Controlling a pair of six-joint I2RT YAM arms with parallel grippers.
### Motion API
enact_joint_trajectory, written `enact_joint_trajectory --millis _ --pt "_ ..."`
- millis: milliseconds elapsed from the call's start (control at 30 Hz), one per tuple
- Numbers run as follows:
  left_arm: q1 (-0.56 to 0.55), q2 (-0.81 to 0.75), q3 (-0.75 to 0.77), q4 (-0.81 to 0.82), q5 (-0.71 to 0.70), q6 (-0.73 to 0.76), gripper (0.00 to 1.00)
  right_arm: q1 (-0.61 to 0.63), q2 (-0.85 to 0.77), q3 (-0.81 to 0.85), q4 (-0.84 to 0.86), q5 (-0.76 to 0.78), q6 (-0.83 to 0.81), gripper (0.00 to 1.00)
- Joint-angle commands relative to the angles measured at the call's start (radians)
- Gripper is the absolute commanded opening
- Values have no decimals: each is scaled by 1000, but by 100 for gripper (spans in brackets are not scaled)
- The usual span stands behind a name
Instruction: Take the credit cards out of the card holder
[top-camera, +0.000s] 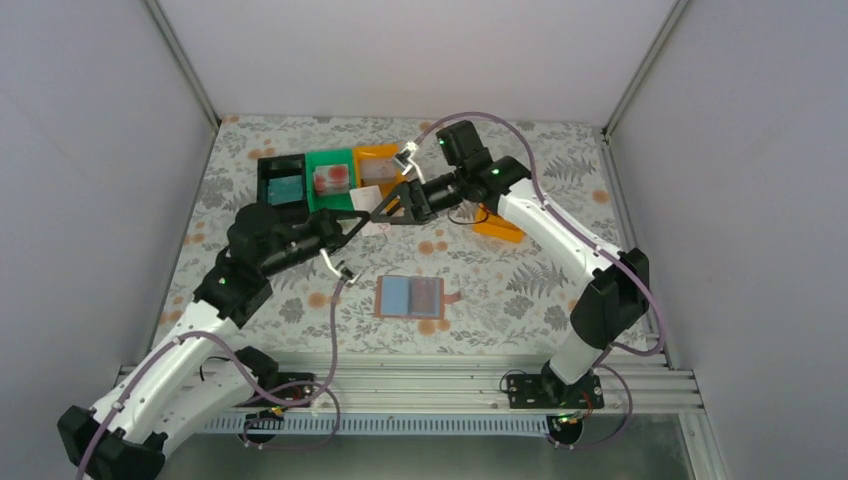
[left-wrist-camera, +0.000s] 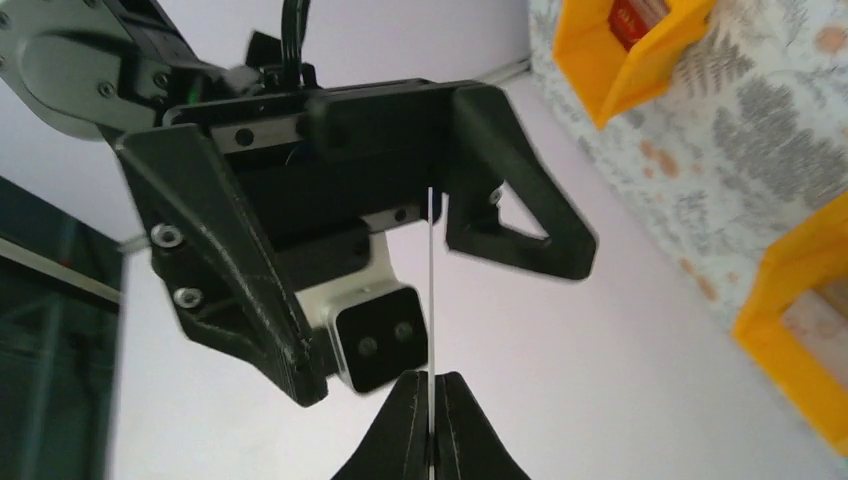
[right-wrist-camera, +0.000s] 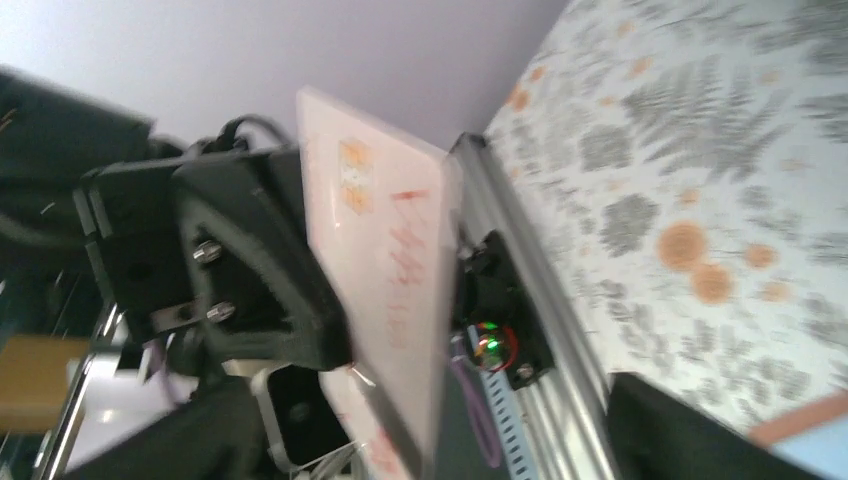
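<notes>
A whitish-pink credit card (right-wrist-camera: 385, 250) hangs in the air over the table's middle, between the two grippers. In the left wrist view it shows edge-on as a thin line (left-wrist-camera: 431, 290), and my left gripper (left-wrist-camera: 432, 385) is shut on its lower edge. My right gripper (top-camera: 388, 211) faces the left one (top-camera: 358, 220), its jaws standing apart on either side of the card. The card holder (top-camera: 410, 297) lies open and flat nearer the arms, showing a blue card in its left half and an empty, see-through pocket in its right.
Black (top-camera: 282, 180), green (top-camera: 332, 178) and orange (top-camera: 378, 165) bins stand in a row at the back, just behind the grippers; cards lie in the black and green ones. Another orange piece (top-camera: 497, 225) lies under the right arm.
</notes>
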Motion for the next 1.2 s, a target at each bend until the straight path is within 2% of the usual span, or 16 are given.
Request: enact_joint_trajectory --millis 0,100,167,233,300,567,767,967,1167 --pt "-68 101 105 -212 -216 -221 3 -135 -54 -72 -16 165 30 99" --pt "-128 288 286 -413 -365 -533 2 -255 -116 -151 -29 337 58 99" --pt "-141 489 447 -545 -447 -726 2 -324 -151 -192 -38 440 54 99" --pt "-142 661 610 -650 -526 -867 2 -365 -177 -222 -38 503 35 99" --pt "-141 801 728 -710 -606 -938 2 -413 -184 -259 -16 493 18 99" --pt "-85 1178 1073 -663 -746 -1072 2 -562 -137 -362 10 417 -31 99" --pt "-17 1456 1396 -765 -810 -1188 2 -596 -123 -378 -6 414 -58 99" --pt "-19 1549 1490 -824 -825 -1268 2 -614 -107 -382 -1 403 -61 99" --pt "-18 1543 1397 -763 -887 -1251 2 -618 -78 -382 18 378 -47 99"
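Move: The left hand, with the white card pinched in it, has the left orange tray some 32 cm ahead, about 1 cm to its right and 29 cm below. The green tray is 31 cm ahead and 9 cm left of the hand; the card holder is about 4 cm ahead and 7 cm right. From the right hand, the right orange tray with the red cards lies roughly 26 cm ahead, 25 cm right and 29 cm below, and the holder 4 cm ahead, 6 cm right. Forward some 30 cm and down about 20, the left hand carries the pinched card to the left orange tray, tipping its fingers steeply down and swinging counter-clockwise, with the last stretch mainly downward. The right hand spreads its fingers fully and leaves the card, going right, forward and down towards the right orange tray while turning clockwise. ##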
